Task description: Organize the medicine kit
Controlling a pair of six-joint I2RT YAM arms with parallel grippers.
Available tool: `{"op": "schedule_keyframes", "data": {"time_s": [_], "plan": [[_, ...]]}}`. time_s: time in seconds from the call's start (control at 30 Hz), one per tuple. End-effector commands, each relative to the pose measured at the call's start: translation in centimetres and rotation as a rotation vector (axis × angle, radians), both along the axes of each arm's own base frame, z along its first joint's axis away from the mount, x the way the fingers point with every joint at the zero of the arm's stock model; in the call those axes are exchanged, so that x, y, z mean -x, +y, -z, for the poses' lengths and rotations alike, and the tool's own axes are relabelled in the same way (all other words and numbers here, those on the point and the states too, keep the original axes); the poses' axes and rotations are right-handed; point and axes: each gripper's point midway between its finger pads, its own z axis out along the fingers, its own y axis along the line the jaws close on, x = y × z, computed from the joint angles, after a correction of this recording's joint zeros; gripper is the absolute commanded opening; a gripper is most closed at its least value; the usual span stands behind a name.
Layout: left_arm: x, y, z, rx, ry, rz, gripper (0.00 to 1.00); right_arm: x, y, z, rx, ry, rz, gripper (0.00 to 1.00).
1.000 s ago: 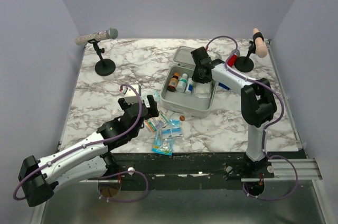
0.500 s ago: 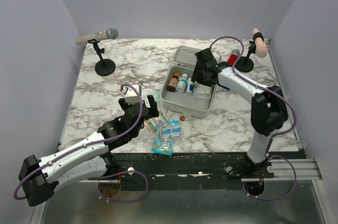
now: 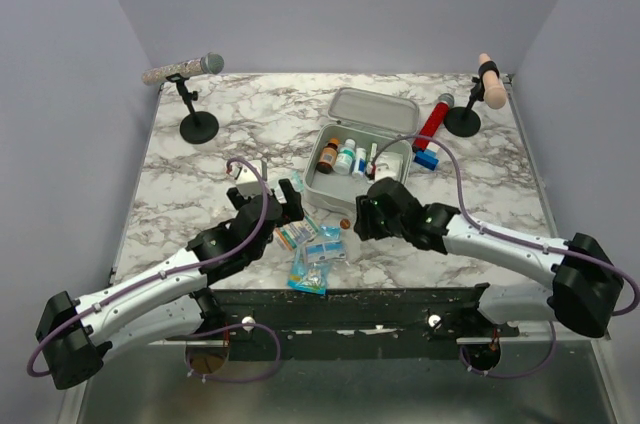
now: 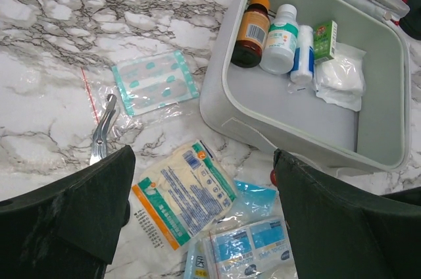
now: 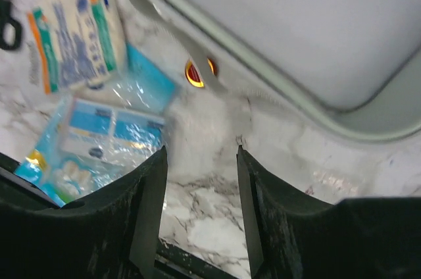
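Note:
The medicine kit (image 3: 375, 109) lies open in the middle of the table, lid back. Inside it stand a brown bottle (image 4: 252, 32), a white bottle (image 4: 279, 39) and a green box (image 4: 325, 32), with a white packet (image 4: 339, 78) beside them. In front of the kit lie a glove packet (image 4: 184, 193), blue wipe sachets (image 4: 253, 243), a plaster strip (image 4: 154, 81) and metal scissors (image 4: 102, 131). My left gripper (image 4: 204, 160) hovers open over these packets. My right gripper (image 3: 365, 216) is low at the kit's front wall (image 5: 296, 29), open and empty over bare marble (image 5: 200, 160).
A small red round thing (image 5: 195, 73) lies against the kit's front wall. A red cylinder (image 3: 432, 122) and a blue item (image 3: 425, 159) lie right of the kit. A microphone stand (image 3: 198, 127) is at the back left, a peach-topped stand (image 3: 462, 122) at the back right.
My right arm has come out of the kit and swung down to the table's front, beside the packets, its jaws now wider apart. The left arm has not moved.

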Motion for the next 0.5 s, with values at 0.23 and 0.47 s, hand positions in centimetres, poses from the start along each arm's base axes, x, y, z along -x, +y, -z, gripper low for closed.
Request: {"op": "schedule_keyframes", "data": {"time_s": [0.23,0.47], "plan": [[0.8,0.7,2.4,0.062,0.094,-0.069,0.96,0.9,2.2,5.2,0.026,0.114,0.183,0.54],[1.9,2.0,2.9,0.106,0.101,-0.096,0.95,-0.4,2.2,7.6,0.084,0.142,0.313,0.59]]}}
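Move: Ahead of the right hand by about 4 cm, 3 cm to its left and 10 cm below lies the small red-brown round thing, at the foot of the medicine kit box's near wall. The box's middle is some 17 cm straight ahead; the small blue packet lies 3 cm ahead and 6 cm left, the blue-white packet 8 cm left and 1 cm back. From the left hand the round thing is roughly 17 cm right, 3 cm ahead. Sinking about 8 cm beside the box's near wall towards the red-brown round thing, the half-open right hand first draws back some 3 cm, then eases forward and left while still going down. Its fingers tip about 10 degrees steeper and turn clockwise as much, without closing. The wide-open left hand sinks 2 cm, backing slightly. ##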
